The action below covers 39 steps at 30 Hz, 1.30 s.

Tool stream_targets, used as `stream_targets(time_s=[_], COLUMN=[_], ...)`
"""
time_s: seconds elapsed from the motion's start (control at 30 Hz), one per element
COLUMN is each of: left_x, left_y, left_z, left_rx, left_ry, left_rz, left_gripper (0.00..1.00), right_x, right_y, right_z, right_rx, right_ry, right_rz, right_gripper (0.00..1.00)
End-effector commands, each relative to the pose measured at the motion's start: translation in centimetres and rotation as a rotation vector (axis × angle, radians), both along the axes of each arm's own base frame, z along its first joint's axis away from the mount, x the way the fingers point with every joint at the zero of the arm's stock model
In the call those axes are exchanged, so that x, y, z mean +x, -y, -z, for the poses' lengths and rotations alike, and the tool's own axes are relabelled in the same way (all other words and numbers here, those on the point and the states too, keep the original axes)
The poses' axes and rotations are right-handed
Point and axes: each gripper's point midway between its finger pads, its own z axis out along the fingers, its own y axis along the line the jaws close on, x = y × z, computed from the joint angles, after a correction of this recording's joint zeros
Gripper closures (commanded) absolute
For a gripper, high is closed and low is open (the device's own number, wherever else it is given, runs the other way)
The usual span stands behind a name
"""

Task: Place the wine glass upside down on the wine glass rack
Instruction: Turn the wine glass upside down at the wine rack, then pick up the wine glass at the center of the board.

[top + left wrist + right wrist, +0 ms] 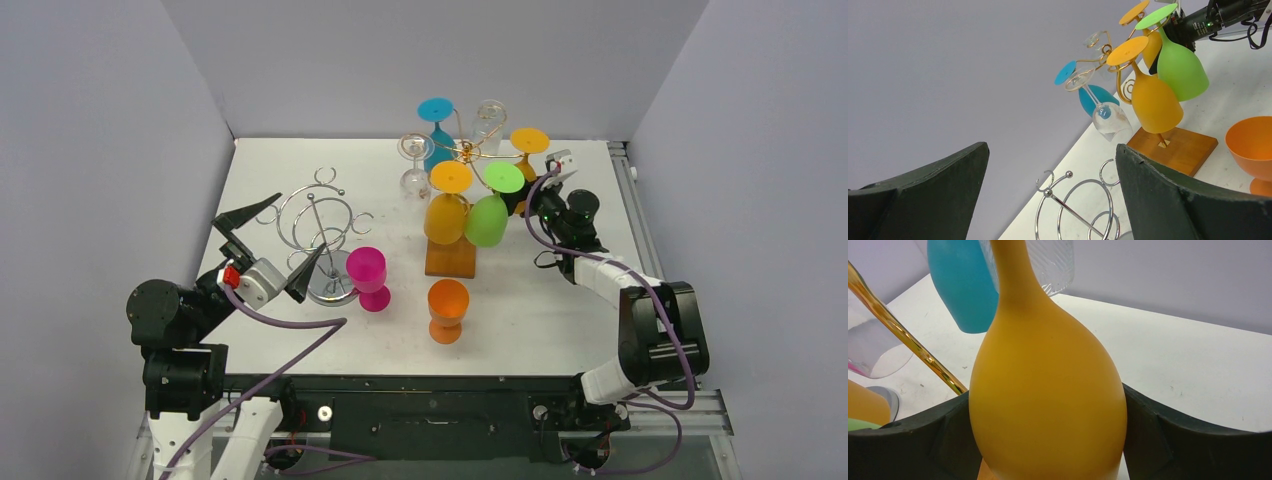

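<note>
An amber wine glass hangs upside down at the back right of the gold wine glass rack (465, 150), its round foot (530, 140) on top. In the right wrist view its bowl (1048, 390) fills the space between my fingers (923, 440). My right gripper (525, 197) is opening around this bowl. My left gripper (300, 222) is open and empty at the left, over a chrome wire rack (320, 215). The left wrist view shows the jaws spread wide (1053, 190).
The rack's wooden base (450, 258) sits mid-table. On it hang a teal glass (436, 110), two clear glasses (415, 165), an orange-yellow one (446, 215) and a green one (487, 218). A pink glass (368, 275) and an orange glass (447, 308) stand on the table in front.
</note>
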Motion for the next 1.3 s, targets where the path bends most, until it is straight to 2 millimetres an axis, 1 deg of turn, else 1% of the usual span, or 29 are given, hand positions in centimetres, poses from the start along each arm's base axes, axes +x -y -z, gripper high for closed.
stream_targets(time_s=[0.0, 0.17, 0.33, 0.5, 0.6, 0.73, 0.9, 1.03, 1.1, 1.27], left_x=[0.3, 0.4, 0.4, 0.2, 0.1, 0.0, 0.0, 0.1, 0.2, 1.0], left_y=[-0.2, 0.0, 0.0, -0.1, -0.1, -0.2, -0.3, -0.3, -0.4, -0.8], left_z=[0.1, 0.4, 0.8, 0.7, 0.5, 0.4, 0.7, 0.9, 1.2, 2.3], left_rx=[-0.005, -0.003, -0.001, 0.005, 0.005, 0.007, 0.009, 0.001, -0.012, -0.08], left_ry=[-0.004, -0.015, -0.028, -0.019, -0.018, -0.016, -0.024, -0.043, -0.07, -0.177], left_rz=[-0.013, -0.001, 0.001, -0.007, -0.009, -0.011, -0.017, -0.021, -0.027, -0.061], left_gripper=[0.04, 0.04, 0.04, 0.04, 0.04, 0.04, 0.04, 0.04, 0.04, 0.04], right_x=[-0.2, -1.3, -2.5, -3.9, -4.5, -5.1, -6.8, -8.7, -9.8, -13.4], right_y=[-0.1, -0.8, -1.6, -2.6, -2.6, -2.2, -1.6, -0.1, 0.4, 1.5], right_z=[3.0, 4.0, 5.5, 7.4, 8.4, 9.3, 10.1, 10.6, 10.2, 9.5], right_rx=[-0.01, -0.008, -0.02, -0.047, -0.035, -0.014, 0.032, 0.097, 0.14, 0.202], right_ry=[-0.103, -0.146, -0.221, -0.288, -0.326, -0.388, -0.431, -0.469, -0.47, -0.504], right_rz=[-0.003, -0.04, -0.067, -0.08, -0.068, -0.039, 0.009, 0.109, 0.156, 0.268], right_gripper=[0.21, 0.2, 0.2, 0.2, 0.19, 0.19, 0.19, 0.19, 0.19, 0.18])
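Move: The right-hand yellow wine glass already hangs upside down on the gold rack, its bowl between the right hand's open fingers and its middle about 3 cm above the hand point, 1 cm ahead and 1 cm left. From that hand, the green glass hangs 7 cm back and 6 cm left, the other yellow one 7 cm back and 13 cm left, both about 3 cm higher. The orange glass stands 19 cm back, 14 cm left, 12 cm lower. From the left hand, the right-hand yellow glass is roughly 25 cm ahead, 40 cm right, 18 cm below. The yellow bowl comes free of the right hand's fingers, which stay open as the hand sinks and draws back past the green glass, mostly downward at first, then nearly straight back with a slight rise at the end. It travels about 12 cm back and 11 cm down in all, the fingers tipping downward some 30 degrees. The empty left hand sinks a little. ##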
